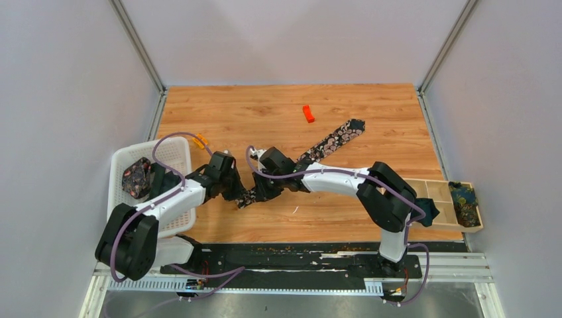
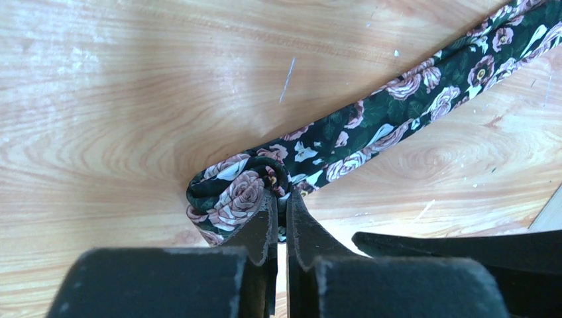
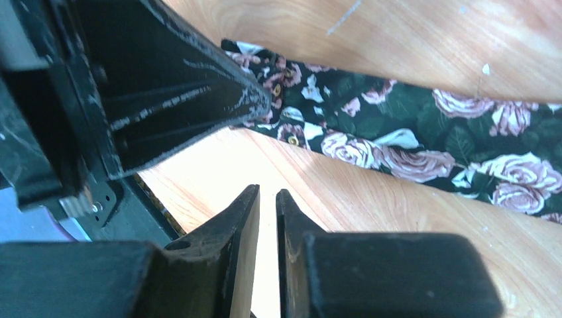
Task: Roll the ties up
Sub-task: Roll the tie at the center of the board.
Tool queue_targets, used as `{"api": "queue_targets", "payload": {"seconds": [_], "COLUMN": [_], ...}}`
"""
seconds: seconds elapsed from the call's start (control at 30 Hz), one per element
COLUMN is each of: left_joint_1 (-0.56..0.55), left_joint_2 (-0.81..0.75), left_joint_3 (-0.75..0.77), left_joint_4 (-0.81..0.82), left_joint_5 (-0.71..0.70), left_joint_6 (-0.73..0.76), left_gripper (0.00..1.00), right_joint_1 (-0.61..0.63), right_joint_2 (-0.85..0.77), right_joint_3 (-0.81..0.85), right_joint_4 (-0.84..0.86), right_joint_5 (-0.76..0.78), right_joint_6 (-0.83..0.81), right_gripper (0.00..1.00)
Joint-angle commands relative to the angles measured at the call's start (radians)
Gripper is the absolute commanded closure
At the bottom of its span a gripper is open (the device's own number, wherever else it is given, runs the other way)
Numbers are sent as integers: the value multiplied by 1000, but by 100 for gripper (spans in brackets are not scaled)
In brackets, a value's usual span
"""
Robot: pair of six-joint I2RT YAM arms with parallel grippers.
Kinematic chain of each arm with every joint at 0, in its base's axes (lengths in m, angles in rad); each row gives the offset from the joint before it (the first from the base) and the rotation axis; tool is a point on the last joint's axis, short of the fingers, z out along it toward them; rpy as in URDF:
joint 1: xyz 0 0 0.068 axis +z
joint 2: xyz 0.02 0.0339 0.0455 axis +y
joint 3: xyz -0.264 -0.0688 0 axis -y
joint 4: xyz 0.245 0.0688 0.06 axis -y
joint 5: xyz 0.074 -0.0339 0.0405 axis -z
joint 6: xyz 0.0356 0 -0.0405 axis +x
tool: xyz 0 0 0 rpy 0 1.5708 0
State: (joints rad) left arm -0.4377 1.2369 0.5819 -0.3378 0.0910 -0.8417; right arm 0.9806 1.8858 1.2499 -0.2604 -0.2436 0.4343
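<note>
A black tie with pink roses (image 1: 335, 139) lies slantwise across the wooden table. Its near end is curled into a small roll (image 2: 228, 192). My left gripper (image 2: 281, 192) is shut on that roll, its fingers pinching the fabric, and the rest of the strip (image 2: 411, 112) runs off to the upper right. My right gripper (image 3: 267, 192) hovers just beside the tie (image 3: 411, 142), its jaws a narrow gap apart with only bare wood between them. The left gripper's dark finger (image 3: 185, 99) fills the upper left of the right wrist view. From above, both grippers meet at the tie's near end (image 1: 248, 195).
A white basket (image 1: 175, 156) at the left holds a rolled floral tie (image 1: 136, 177). An orange block (image 1: 308, 113) lies at the back of the table. A wooden tray (image 1: 437, 189) at the right edge holds a patterned tie (image 1: 464, 202) and a dark teal one (image 1: 427, 212).
</note>
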Motion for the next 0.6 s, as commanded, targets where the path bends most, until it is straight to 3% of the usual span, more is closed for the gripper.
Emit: {"api": "queue_targets", "payload": {"seconds": [0.0, 0.13, 0.33, 0.57], "left_joint_1": [2, 1, 2, 9], "left_joint_2": [31, 46, 24, -40], "left_joint_3": [46, 58, 64, 99], "left_joint_4": [71, 80, 77, 0], "left_joint_5": [-21, -14, -5, -66], "left_joint_6": [1, -6, -13, 23], "left_gripper": [94, 77, 43, 36], "right_joint_1": [-4, -4, -5, -1], "right_joint_2": [-53, -61, -74, -72], "right_joint_3": [-54, -85, -105, -106], "right_joint_4": [39, 56, 73, 95], "right_joint_5": [2, -8, -14, -29], "right_joint_6": [-15, -5, 10, 28], "right_gripper": [83, 83, 83, 83]}}
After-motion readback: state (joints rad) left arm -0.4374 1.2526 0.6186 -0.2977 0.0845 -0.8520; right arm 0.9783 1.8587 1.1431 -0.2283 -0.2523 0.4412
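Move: The folded tie end is already pinched in my shut left fingers, with its middle about 1 cm ahead, 2 cm left and 2 cm below them. From there the strip runs out to its far end, some 25 cm ahead and 37 cm right. An orange piece lies about 19 cm ahead and 13 cm left; the white basket is 29 cm left and 3 cm ahead. From my right hand the folded end is some 3 cm ahead, 6 cm left and 3 cm down. I carry the fold on with my left hand, about 2 cm forward and a little right along the strip, opening the fingers to roughly two thirds as I go, so they let go of the cloth, and then easing up about 1.5 cm. My right hand, fingers staying nearly shut, sinks some 2 cm while going right and slightly back, away from the fold, then holds over the wood beside the strip's near edge. ##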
